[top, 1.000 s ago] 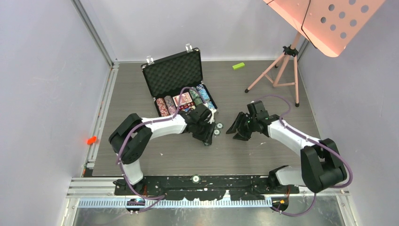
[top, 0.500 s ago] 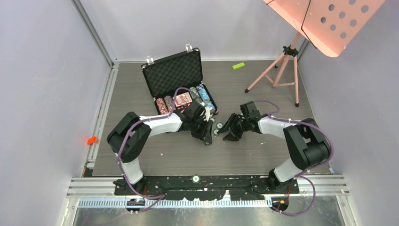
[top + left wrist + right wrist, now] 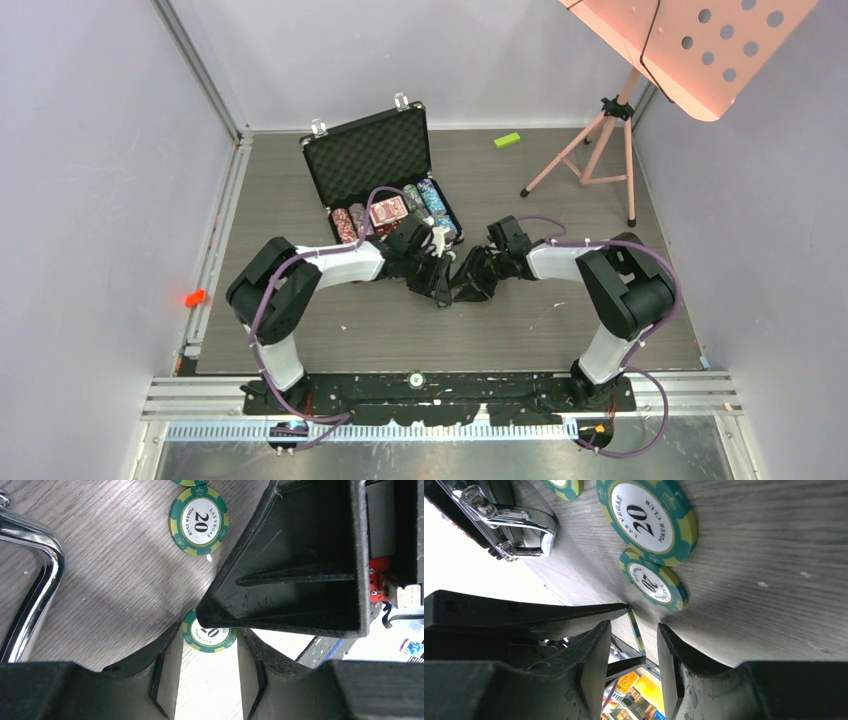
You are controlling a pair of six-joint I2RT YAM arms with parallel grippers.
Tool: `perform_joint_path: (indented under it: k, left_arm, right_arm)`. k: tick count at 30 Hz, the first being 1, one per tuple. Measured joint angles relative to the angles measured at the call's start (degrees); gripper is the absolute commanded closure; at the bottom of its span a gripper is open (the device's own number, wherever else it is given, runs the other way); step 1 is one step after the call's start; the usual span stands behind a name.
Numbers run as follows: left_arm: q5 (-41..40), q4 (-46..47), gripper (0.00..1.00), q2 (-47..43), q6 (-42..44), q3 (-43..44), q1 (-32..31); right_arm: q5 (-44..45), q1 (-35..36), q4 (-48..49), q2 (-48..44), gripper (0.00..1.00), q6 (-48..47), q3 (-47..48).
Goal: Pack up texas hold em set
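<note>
The black case (image 3: 368, 160) lies open at the back, with rows of chips (image 3: 420, 200) and a red deck (image 3: 389, 210) inside. My left gripper (image 3: 209, 630) is shut on a green-and-yellow "20" poker chip (image 3: 207, 640), gripping it by its edges just above the table. My right gripper (image 3: 634, 626) is open, with its fingers either side of that chip (image 3: 638, 636), which shows edge-on with gaps both sides. Three more chips (image 3: 646, 517) (image 3: 654, 582) lie flat on the table. In the top view both grippers (image 3: 441, 288) (image 3: 468, 284) meet in front of the case.
The case's silver handle (image 3: 519, 525) lies close to the loose chips. A small green block (image 3: 507, 140) and a pink tripod stand (image 3: 600, 150) are at the back right. A red object (image 3: 194, 297) sits off the left edge.
The right arm swung left until its gripper met the left gripper, and its jaws narrowed a little. Two of the loose chips on the table are now hidden beneath it in the top view. The left arm stayed put.
</note>
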Motion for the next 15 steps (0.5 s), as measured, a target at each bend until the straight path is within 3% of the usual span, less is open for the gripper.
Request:
perform_joint_path:
  k: [5, 9, 13, 15]
  left_arm:
    - [0.74, 0.83, 0.67, -0.13, 0.09, -0.55, 0.37]
    - [0.81, 1.38, 0.67, -0.48, 0.13, -1.05, 0.46]
    - [0.76, 2.10, 0.67, -0.79, 0.13, -1.57, 0.61]
    - [0.76, 2.40, 0.67, -0.92, 0.11, -1.81, 0.68]
  right_arm:
    - [-0.48, 0.04, -0.79, 0.28, 0.78, -0.26, 0.33]
    - [-0.66, 0.04, -1.03, 0.28, 0.87, -0.20, 0.35]
    - [-0.76, 0.04, -1.03, 0.28, 0.88, 0.02, 0.35]
    - [-0.94, 0.04, -0.96, 0.28, 0.80, 0.31, 0.35]
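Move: The green 20 chip is already held by its rim between the left fingertips, practically at the left hand point. From the right hand point its middle lies about 2 cm to the left, 1 cm back and 1 cm lower, between that hand's still-open fingers. The nearest loose green chip lies on the table some 5 cm ahead of the right hand, roughly level sideways and 2 cm below; the case handle is about 8 cm ahead and 8 cm left. The right hand stays in place beside the left fingertips and shuts its fingers from roughly half open to nearly closed, one pad on each face of the green chip near its free edge, so that it begins to pinch the chip across its thickness. The left hand keeps its own edge-to-edge grip unchanged and holds the chip out almost still over the table, pointing down and to the right, for the right hand to take. ##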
